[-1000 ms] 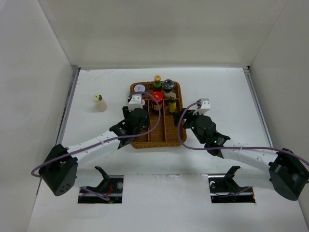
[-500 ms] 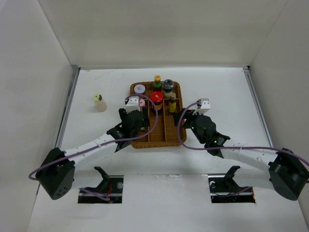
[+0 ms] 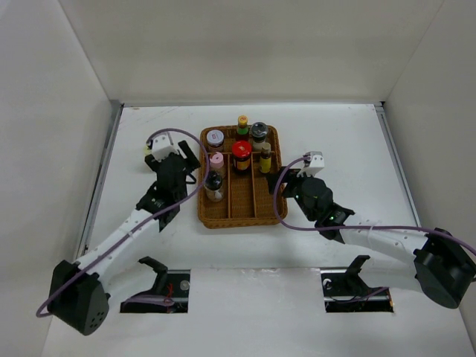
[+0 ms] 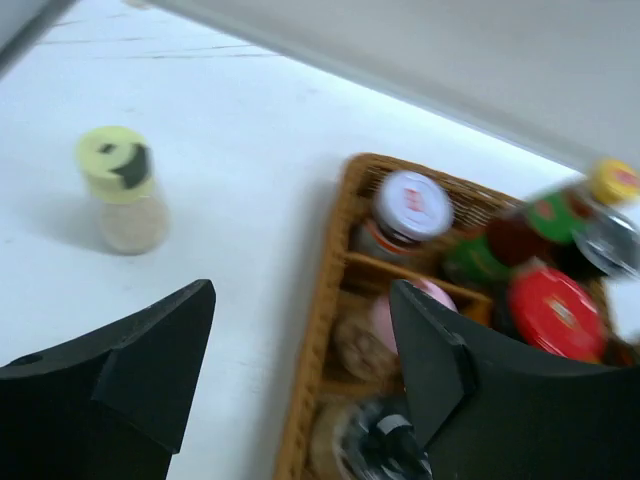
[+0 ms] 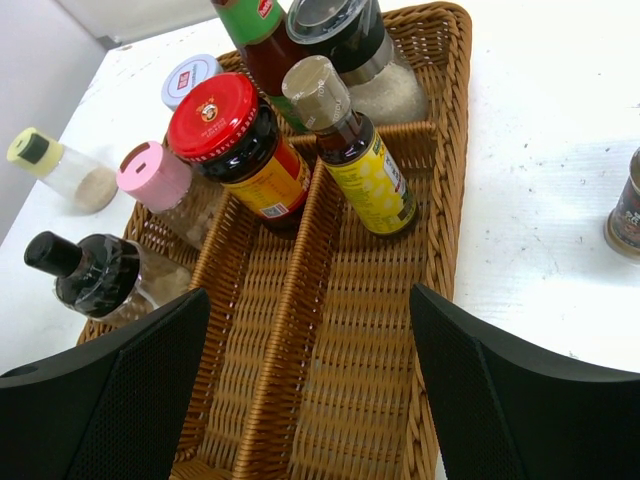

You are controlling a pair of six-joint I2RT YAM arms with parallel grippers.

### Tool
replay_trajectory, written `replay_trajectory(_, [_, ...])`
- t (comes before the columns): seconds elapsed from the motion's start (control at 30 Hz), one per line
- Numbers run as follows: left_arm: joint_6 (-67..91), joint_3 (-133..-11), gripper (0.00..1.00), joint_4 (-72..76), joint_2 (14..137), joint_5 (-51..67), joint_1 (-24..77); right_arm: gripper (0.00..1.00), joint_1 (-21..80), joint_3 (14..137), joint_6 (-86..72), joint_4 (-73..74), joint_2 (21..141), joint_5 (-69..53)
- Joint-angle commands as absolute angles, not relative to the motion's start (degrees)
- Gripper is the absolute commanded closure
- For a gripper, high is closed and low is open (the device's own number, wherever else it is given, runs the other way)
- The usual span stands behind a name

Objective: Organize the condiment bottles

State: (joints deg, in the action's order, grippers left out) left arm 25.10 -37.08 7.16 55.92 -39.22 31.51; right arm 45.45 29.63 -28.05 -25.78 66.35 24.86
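Note:
The wicker tray [image 3: 262, 212] holds several bottles: white-capped jar [image 3: 215, 137], yellow-capped green-label bottle [image 3: 242, 123], grey-capped jar [image 3: 259, 132], red-capped jar [image 3: 241, 149], tan-capped yellow-label bottle [image 3: 265, 157], pink-capped shaker [image 3: 216, 160] and black-capped bottle [image 3: 213, 183]. A yellow-capped shaker [image 4: 120, 188] stands on the table left of the tray, mostly hidden by my left arm in the top view. My left gripper [image 4: 300, 300] is open and empty, between that shaker and the tray's left edge. My right gripper [image 5: 310, 300] is open and empty over the tray's near right part.
A dark-labelled jar [image 5: 628, 205] stands on the table just right of the tray, cut by the frame edge. White walls close the table on three sides. The tray's near halves of the middle and right compartments [image 5: 380, 330] hold nothing.
My left arm has swung left off the tray towards the yellow-capped shaker. The pink-capped and black-capped bottles now show in the tray's left compartment. The right arm has not moved.

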Motion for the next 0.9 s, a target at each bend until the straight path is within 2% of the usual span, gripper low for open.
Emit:
replay_trajectory(0.0, [27.7, -40.3, 0.31, 9.0, 61.3, -37.7, 24.3, 0.15, 45.5, 30.8, -27.9, -28.6, 65.4, 25.4])
replay_trajectory(0.17, [30.7, -46.5, 0.31, 7.6, 73.4, -36.4, 13.2, 0.15, 45.8, 30.8, -27.7, -28.8, 65.3, 25.6])
replay_trajectory(0.4, [29.1, -51.8, 0.25, 8.5, 81.5, -37.3, 6.5, 0.15, 46.0, 31.2, -28.0, -28.5, 66.4, 25.2])
replay_trajectory(0.87, [29.0, -55.1, 0.28, 9.7, 91.0, -30.6, 1.4, 0.15, 46.2, 31.7, -27.6, -28.8, 67.4, 25.1])
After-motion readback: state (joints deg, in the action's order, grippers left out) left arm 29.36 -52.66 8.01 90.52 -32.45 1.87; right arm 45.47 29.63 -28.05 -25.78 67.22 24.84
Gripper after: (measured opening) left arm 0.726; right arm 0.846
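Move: The yellow-capped bottle stands alone on the table about 10 cm ahead of the empty left hand, some 13 cm to its left and 15 cm below. In the tray, the pink-capped bottle is about 7 cm ahead and 8 cm right of that hand. The white-lidded jar lies 14 cm ahead, 8 right; the dark-capped bottle 2 cm back, 9 right. From the right hand, the yellow-capped bottle is roughly 45 cm left and 12 cm ahead. Leftward and forward, sinking as it goes, the left hand swings away from the tray to the yellow-capped bottle, about 15 cm left, 10 cm forward and 10 cm down, quick at first and easing at the end. It turns some 25 degrees counter-clockwise and tips further down, fingers staying open, ending with the cap between the fingertips as its own view shows it; no grip yet. ##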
